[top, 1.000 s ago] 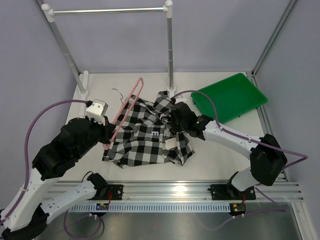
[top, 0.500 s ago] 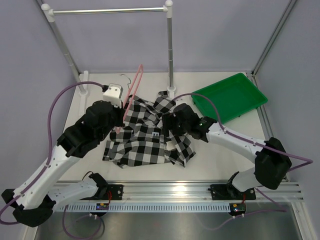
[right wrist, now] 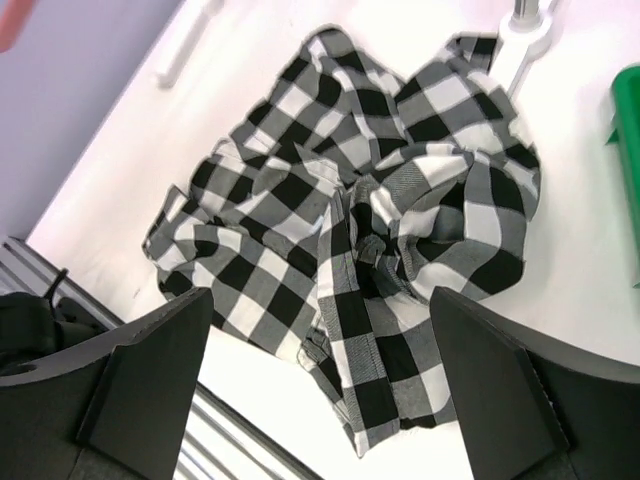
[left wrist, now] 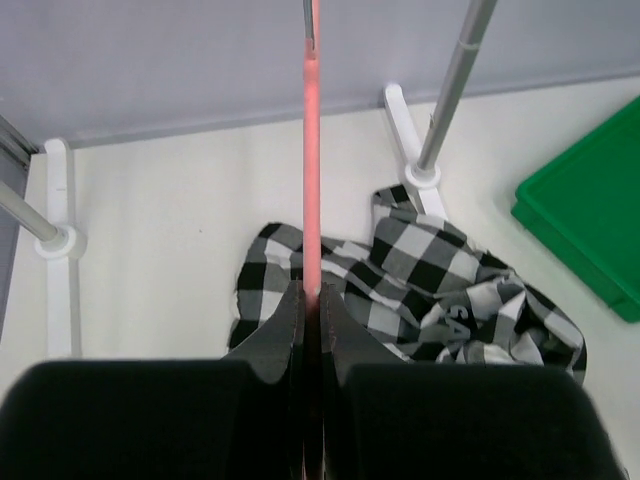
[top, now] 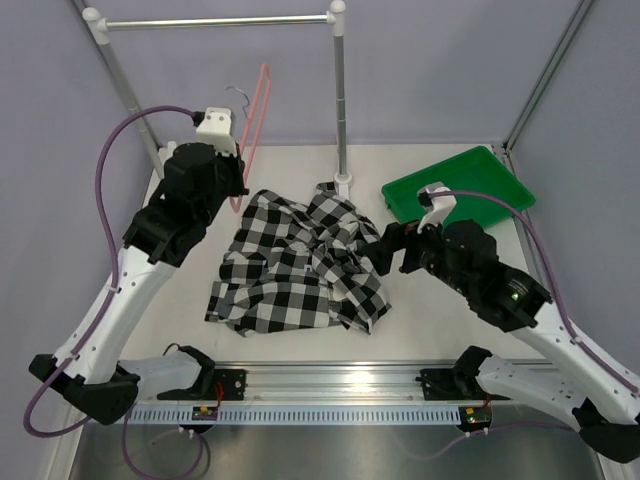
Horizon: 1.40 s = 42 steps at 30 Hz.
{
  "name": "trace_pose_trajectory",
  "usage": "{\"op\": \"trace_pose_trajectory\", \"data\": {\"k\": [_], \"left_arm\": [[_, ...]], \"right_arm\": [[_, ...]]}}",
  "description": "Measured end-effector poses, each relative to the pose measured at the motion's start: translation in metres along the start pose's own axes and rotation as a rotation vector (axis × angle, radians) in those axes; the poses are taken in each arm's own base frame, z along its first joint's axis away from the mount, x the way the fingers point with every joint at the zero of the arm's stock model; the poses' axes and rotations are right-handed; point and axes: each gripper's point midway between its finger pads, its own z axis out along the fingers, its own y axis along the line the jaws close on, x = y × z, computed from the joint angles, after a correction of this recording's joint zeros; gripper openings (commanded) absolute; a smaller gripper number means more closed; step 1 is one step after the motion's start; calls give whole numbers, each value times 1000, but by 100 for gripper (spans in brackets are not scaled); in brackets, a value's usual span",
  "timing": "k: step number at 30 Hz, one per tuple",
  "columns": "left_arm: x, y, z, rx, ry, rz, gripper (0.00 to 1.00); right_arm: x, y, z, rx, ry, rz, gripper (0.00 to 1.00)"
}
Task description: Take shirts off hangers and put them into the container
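The black-and-white checked shirt lies crumpled on the white table, off the hanger. My left gripper is shut on the salmon-pink hanger. It holds the hanger upright in the air at the back left, above the shirt's left edge. Right of the shirt and above it, my right gripper stands open with nothing between its fingers. The green container sits at the back right, with nothing in the part that shows.
A silver rail on two posts spans the back. The right post and its white foot stand between the shirt and the container. The left post slants just behind my left arm. An aluminium track runs along the near edge.
My left gripper has lifted the hanger up and back, clear of the shirt. My right gripper has opened, let go of the shirt and drawn back to the right.
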Motion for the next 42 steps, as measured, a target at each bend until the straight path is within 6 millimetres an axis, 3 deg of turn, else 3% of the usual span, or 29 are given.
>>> {"op": "trace_pose_trajectory", "data": {"k": [5,12,17,23,32,42], "left_arm": [[-36,16,20,-8,-65,-28,0],[-75,41,45,-11,-153,-49,0],[-92,55,62,-3,-183,-48,0],[-102,59,84,39,-207,-48,0],[-109,75,99,58,-222,-47,0],[-110,78,119,90,-216,-42,0]], "right_arm": [[-20,-3,-40,-20,-112,-9,100],[-14,-14,-68,-32,-179,-28,100],[-8,-18,-73,-35,-190,-40,99],[-6,-19,-75,-36,-195,-51,100],[1,-21,-71,-31,-177,-55,99],[2,-21,-70,-31,-172,-56,99]]}}
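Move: My left hand grips the empty pink hanger. The rack's rail is about 31 cm ahead of it, 6 cm left at the spot to reach, and 14 cm higher. The rack's right post stands equally far ahead, some 18 cm to the right, and the shirt lies 5 cm ahead, 10 cm right, 34 cm below. From my open right hand, the shirt is about 15 cm ahead, 18 cm left and 26 cm down; the green container, some 37 cm ahead, 26 cm right. I carry the hanger forward to the rail with my left hand, about 16 cm out, climbing some 7 cm in the first half and edging left, its fingers tilting up a little and staying shut on the pink bar; I slow as the hook nears the rail. Meanwhile I draw my right hand back and to the right off the shirt's side, fingers wide open, then hold it there. ##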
